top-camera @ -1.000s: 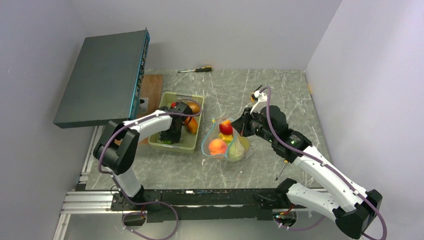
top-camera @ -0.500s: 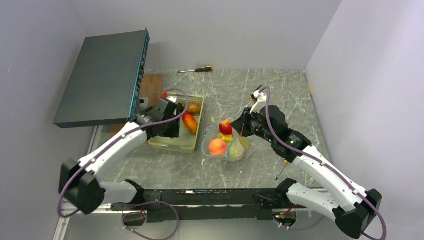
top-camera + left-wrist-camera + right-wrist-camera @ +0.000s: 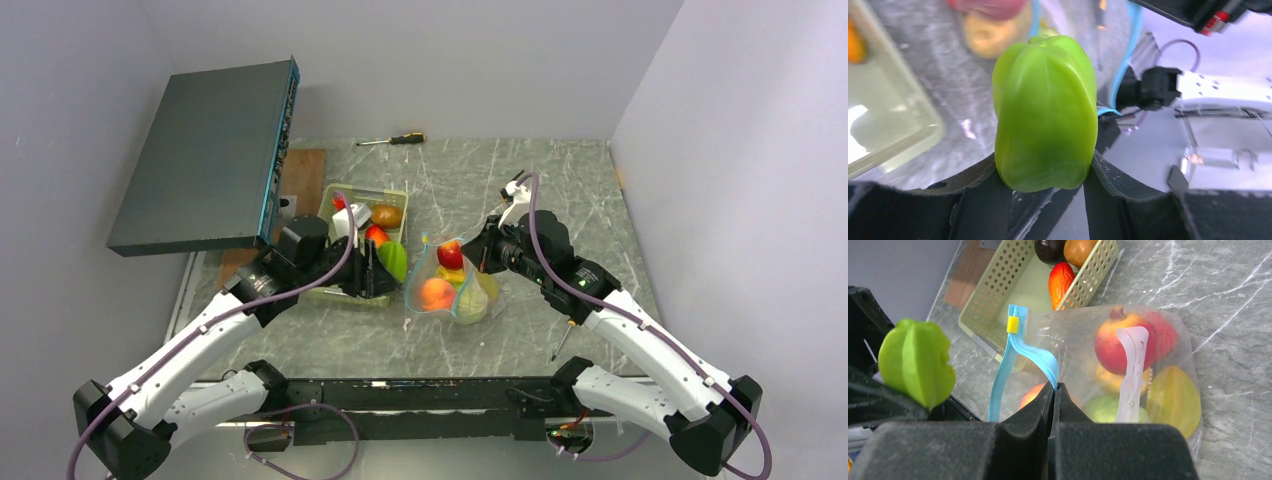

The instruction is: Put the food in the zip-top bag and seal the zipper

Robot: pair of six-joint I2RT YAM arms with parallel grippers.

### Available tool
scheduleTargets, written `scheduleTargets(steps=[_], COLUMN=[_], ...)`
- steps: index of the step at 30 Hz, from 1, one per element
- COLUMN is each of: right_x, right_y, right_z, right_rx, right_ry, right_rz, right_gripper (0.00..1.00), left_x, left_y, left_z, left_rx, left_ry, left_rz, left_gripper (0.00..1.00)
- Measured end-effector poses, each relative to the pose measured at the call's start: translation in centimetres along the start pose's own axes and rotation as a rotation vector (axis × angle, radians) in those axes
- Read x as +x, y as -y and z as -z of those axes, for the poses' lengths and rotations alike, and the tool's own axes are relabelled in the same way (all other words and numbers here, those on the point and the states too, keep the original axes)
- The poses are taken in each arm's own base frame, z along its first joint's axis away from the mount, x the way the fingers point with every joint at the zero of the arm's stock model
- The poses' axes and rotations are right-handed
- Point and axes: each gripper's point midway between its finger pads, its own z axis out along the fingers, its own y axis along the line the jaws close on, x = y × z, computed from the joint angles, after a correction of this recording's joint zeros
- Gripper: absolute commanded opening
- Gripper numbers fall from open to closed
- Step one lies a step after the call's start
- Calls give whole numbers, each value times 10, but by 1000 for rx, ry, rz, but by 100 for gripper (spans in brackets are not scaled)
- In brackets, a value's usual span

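My left gripper [image 3: 378, 270] is shut on a green toy pepper [image 3: 393, 260], held between the tray and the bag; the pepper fills the left wrist view [image 3: 1045, 112] and shows in the right wrist view [image 3: 915, 362]. My right gripper [image 3: 1054, 386] is shut on the teal-blue zipper [image 3: 1028, 347] of the clear zip-top bag [image 3: 452, 285], holding the mouth open. The bag holds several fruits: a red pomegranate [image 3: 1128, 342], a peach [image 3: 435, 293], yellow and green pieces. A white label [image 3: 1131, 370] hangs on the bag.
The pale green tray [image 3: 345, 288] holds an orange-red fruit [image 3: 1060, 282], a brown one [image 3: 387, 215] and a dark purple one [image 3: 1049, 250]. A screwdriver [image 3: 392, 140] lies at the back; another [image 3: 562, 340] by my right arm. A dark panel [image 3: 205, 155] leans at the left.
My left arm lifted out of the tray holding the green pepper and swung right toward the bag's mouth. The right gripper and the bag have stayed put.
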Motion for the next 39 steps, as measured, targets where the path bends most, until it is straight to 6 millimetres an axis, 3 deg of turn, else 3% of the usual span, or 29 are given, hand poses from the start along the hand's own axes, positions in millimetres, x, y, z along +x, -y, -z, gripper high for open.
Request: scheduleTargets(steps=[4,10,22,34,39], right_x=[0,1,2,2,3], right_y=[-1,-3,-3,-2,-2], right_z=[0,0,3,3,3], right_rx=[-3,-14,-17,-17,-17], right_ry=[-3,-8,-3,-3,-4], right_rz=[-3,-4,-4,-3,-2], right_gripper=[0,0,0,0,0], left_x=[11,21,11,12,3], left_y=[36,67,64,62,67], left_z=[-12,-41,-68,-70,-71], left_rx=[139,210,152,144,146], left_ry=[-49,-155,-166,-170,-153], left_rz=[-13,-26,8,12,5], left_gripper=[19,16,34,81,81])
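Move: The open mouth of the zip-top bag lies about 10 cm to the right of the left gripper and its green pepper, some 2 cm back and 6 cm lower. Inside the bag, the peach is about 9 cm right, 6 cm back and 13 cm below, and the pomegranate 12 cm right, 1 cm ahead and 11 cm below. The basket's middle is 9 cm left, 3 cm ahead and 14 cm below. From the right gripper, the mouth is about 8 cm left, 2 cm back and 3 cm lower. Bring the left gripper, still holding the green pepper, about 10 cm to the right at nearly the same height until it is over the bag's mouth, swinging some 3 cm back on the way and then partly forward again, with a clockwise turn of roughly 10 degrees. Pause there, then spread the fingers wide to let the pepper go, while the right gripper stays put and keeps pinching the blue zipper rim. ##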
